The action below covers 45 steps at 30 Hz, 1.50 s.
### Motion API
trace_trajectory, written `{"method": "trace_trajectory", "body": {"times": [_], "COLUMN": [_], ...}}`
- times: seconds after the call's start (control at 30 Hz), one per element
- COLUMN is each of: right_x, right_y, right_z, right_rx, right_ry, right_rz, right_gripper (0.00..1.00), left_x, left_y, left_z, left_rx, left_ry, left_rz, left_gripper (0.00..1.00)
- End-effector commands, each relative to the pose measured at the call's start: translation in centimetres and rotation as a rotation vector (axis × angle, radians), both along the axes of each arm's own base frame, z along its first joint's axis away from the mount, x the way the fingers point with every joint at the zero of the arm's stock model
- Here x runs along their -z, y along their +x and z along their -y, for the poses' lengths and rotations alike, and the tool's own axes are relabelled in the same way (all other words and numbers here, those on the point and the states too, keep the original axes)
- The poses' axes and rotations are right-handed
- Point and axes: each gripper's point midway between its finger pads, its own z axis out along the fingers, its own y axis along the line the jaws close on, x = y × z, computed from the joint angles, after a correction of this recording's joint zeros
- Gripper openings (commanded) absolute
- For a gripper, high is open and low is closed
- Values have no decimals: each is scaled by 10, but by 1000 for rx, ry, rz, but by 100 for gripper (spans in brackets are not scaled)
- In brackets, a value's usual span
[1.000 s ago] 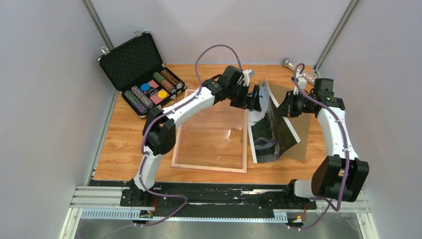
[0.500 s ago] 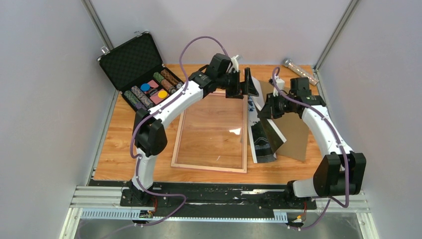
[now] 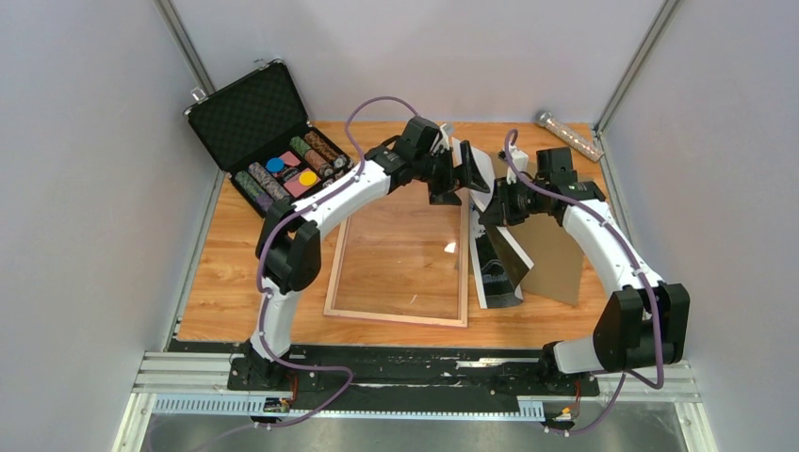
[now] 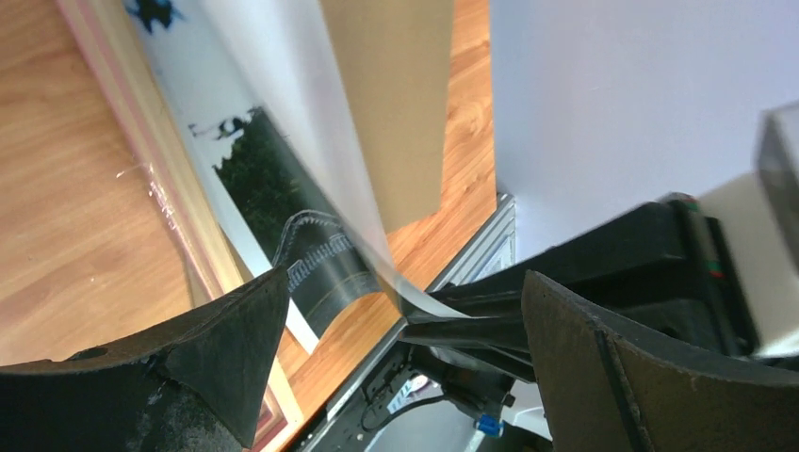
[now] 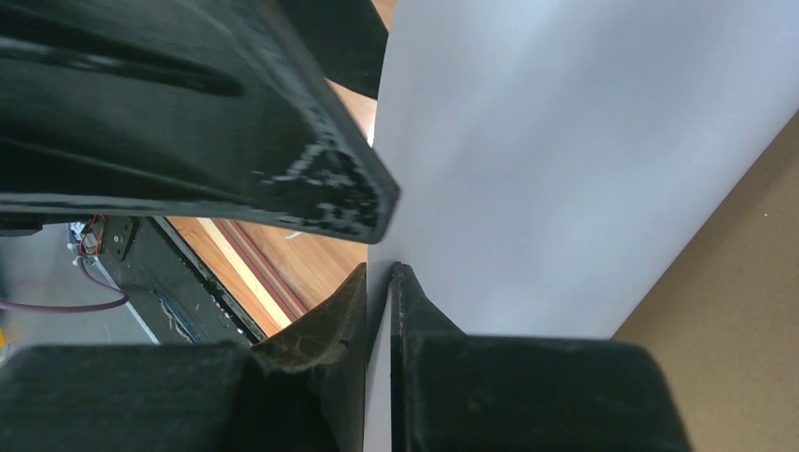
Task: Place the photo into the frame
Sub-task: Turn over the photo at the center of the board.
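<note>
The photo (image 3: pixel 497 266) stands curled up from the table right of the frame (image 3: pixel 344 250), its lower end lying flat and its white back (image 5: pixel 584 141) facing the right wrist camera. My right gripper (image 3: pixel 499 201) is shut on the photo's raised edge; the right wrist view shows the jaws (image 5: pixel 379 282) pinching the sheet. My left gripper (image 3: pixel 459 179) is open just left of it, above the frame's far right corner. In the left wrist view, its jaws (image 4: pixel 405 282) stand wide apart around the photo's edge (image 4: pixel 283 104) without touching it.
A brown backing board (image 3: pixel 558 256) lies under and right of the photo. An open black case (image 3: pixel 247 115) with chip rolls stands at the back left. A clear tube (image 3: pixel 566 136) lies at the back right. Grey walls close in both sides.
My right gripper has carried the photo's raised edge leftward toward the frame, curling the sheet tighter. My left gripper has pulled back a little and stays open beside that edge.
</note>
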Motion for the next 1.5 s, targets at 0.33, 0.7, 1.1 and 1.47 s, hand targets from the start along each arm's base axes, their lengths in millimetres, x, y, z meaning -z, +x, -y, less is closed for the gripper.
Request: {"method": "trace_trajectory", "body": {"times": [0.33,0.7,1.1,1.47], "right_x": [1,3,7,6], "right_y": [2,3,-2,-6], "right_z": [-8,-15,-21,-20], "right_rx": [13,17,-7,-9], "right_ry": [22,19,25,22], "right_rz": [37,51,40,52], "right_gripper": [12,16,23,34], "left_x": [28,47,58,63], "left_y": [8,2,1,1], "left_z": [10,14,20,21], "left_rx": [-30,-26,-20,-15], "left_ry": [-18,-38,-74,-74], "left_rz": [-94,-168,-209,-213], "left_gripper": [98,80,46,29]}}
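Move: The photo's raised edge hangs between the grippers: from the left hand its nearest stretch is about 4 cm right, level fore and aft and 5 cm lower, while the right gripper is some 6 cm right, 7 cm back and 4 cm lower. The right hand's fingers, barely parted, are already around that edge. From the right hand, the board's middle lies about 10 cm right, 3 cm back and 15 cm below; the frame's middle, roughly 20 cm left, 6 cm back and 15 cm below. The left hand, wide open at first, sinks about 7 cm in steps over the raised edge of the photo just beyond the right gripper, rolling some 10 to 15 degrees so that its forward side dips, and in the second half closes its fingers to about a third open with the sheet between them. The right hand keeps the edge between its fingertips and feeds it across, easing some 2 cm down and nearly as far left towards the left hand while its fingers slacken from nearly shut to about a third open. ##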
